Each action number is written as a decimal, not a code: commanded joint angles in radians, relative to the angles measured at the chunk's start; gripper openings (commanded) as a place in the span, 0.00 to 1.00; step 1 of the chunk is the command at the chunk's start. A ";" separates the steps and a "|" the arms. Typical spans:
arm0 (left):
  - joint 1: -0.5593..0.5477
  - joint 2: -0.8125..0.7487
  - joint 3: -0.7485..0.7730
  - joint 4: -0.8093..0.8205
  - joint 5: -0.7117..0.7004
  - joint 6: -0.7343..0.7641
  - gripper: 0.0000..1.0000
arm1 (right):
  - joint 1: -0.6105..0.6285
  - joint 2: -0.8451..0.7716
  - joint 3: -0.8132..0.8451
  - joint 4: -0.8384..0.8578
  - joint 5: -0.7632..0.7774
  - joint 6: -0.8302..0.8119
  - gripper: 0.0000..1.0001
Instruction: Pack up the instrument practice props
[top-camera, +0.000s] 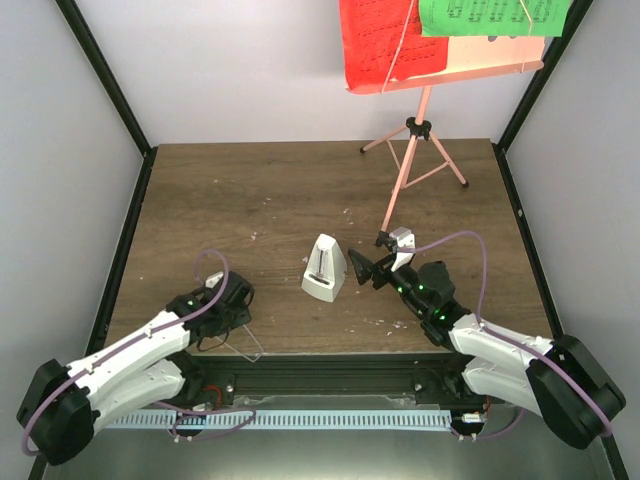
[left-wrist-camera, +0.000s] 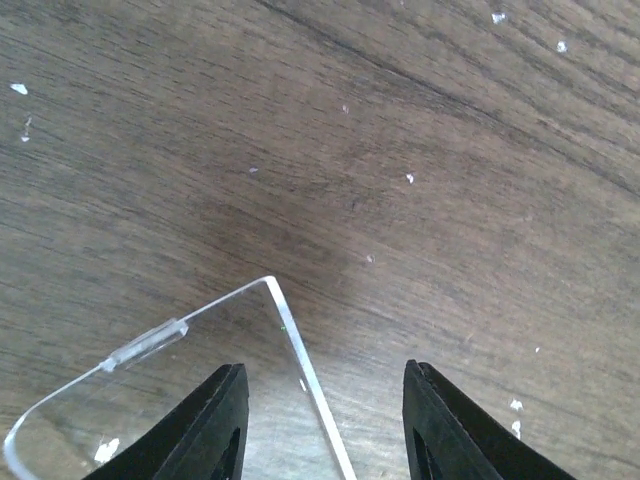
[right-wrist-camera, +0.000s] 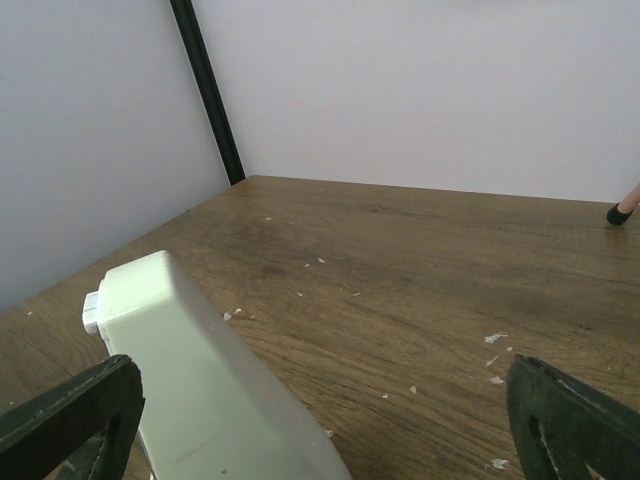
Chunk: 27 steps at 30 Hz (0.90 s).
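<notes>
The pink tripod music stand (top-camera: 420, 140) stands at the back right, with a red page (top-camera: 385, 45) and a green page (top-camera: 490, 15) on its desk. The white pyramid metronome (top-camera: 325, 268) stands mid-table. My right gripper (top-camera: 370, 258) is wide open just right of it. In the right wrist view the metronome (right-wrist-camera: 200, 390) sits by the left finger of that gripper (right-wrist-camera: 322, 370), untouched. The clear cover (left-wrist-camera: 170, 400) lies flat near the front edge. My left gripper (left-wrist-camera: 325, 367) hangs over the cover's corner, its edge between the half-closed fingers, gaps on both sides.
Grey walls and black frame posts (top-camera: 110, 90) enclose the wooden table (top-camera: 270, 190). One leg of the stand (top-camera: 392, 215) reaches down towards my right gripper. White flecks dot the wood.
</notes>
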 joint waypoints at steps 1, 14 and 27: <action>0.001 0.044 -0.015 0.077 -0.020 0.009 0.42 | 0.002 0.003 -0.003 0.005 0.020 0.007 1.00; 0.002 0.108 -0.059 0.148 -0.025 0.019 0.24 | 0.002 -0.012 -0.007 0.000 0.026 0.007 1.00; 0.001 0.071 -0.052 0.103 0.012 0.035 0.00 | 0.002 -0.110 -0.022 -0.033 0.073 -0.011 1.00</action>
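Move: The clear cover lies flat beneath the left hand, its middle about 3 cm back, 1 cm to the left and 3 cm below; its right-hand rim runs right under the gap between the fingers. The metronome stands some 9 cm ahead of the left hand and 15 cm to its right, its middle about 3 cm higher. From the idle right hand the cover is roughly 10 cm back, 23 cm to the left and 19 cm below. Down almost straight, about 2.5 cm, the left hand sinks onto the near-vertical line of the clear cover's right rim, its half-open fingers closing all the way as it goes. Just behind the cover's front corner the two tips pinch the thin rim between them, and the hand begins to ease back up; the wrist barely turns. ##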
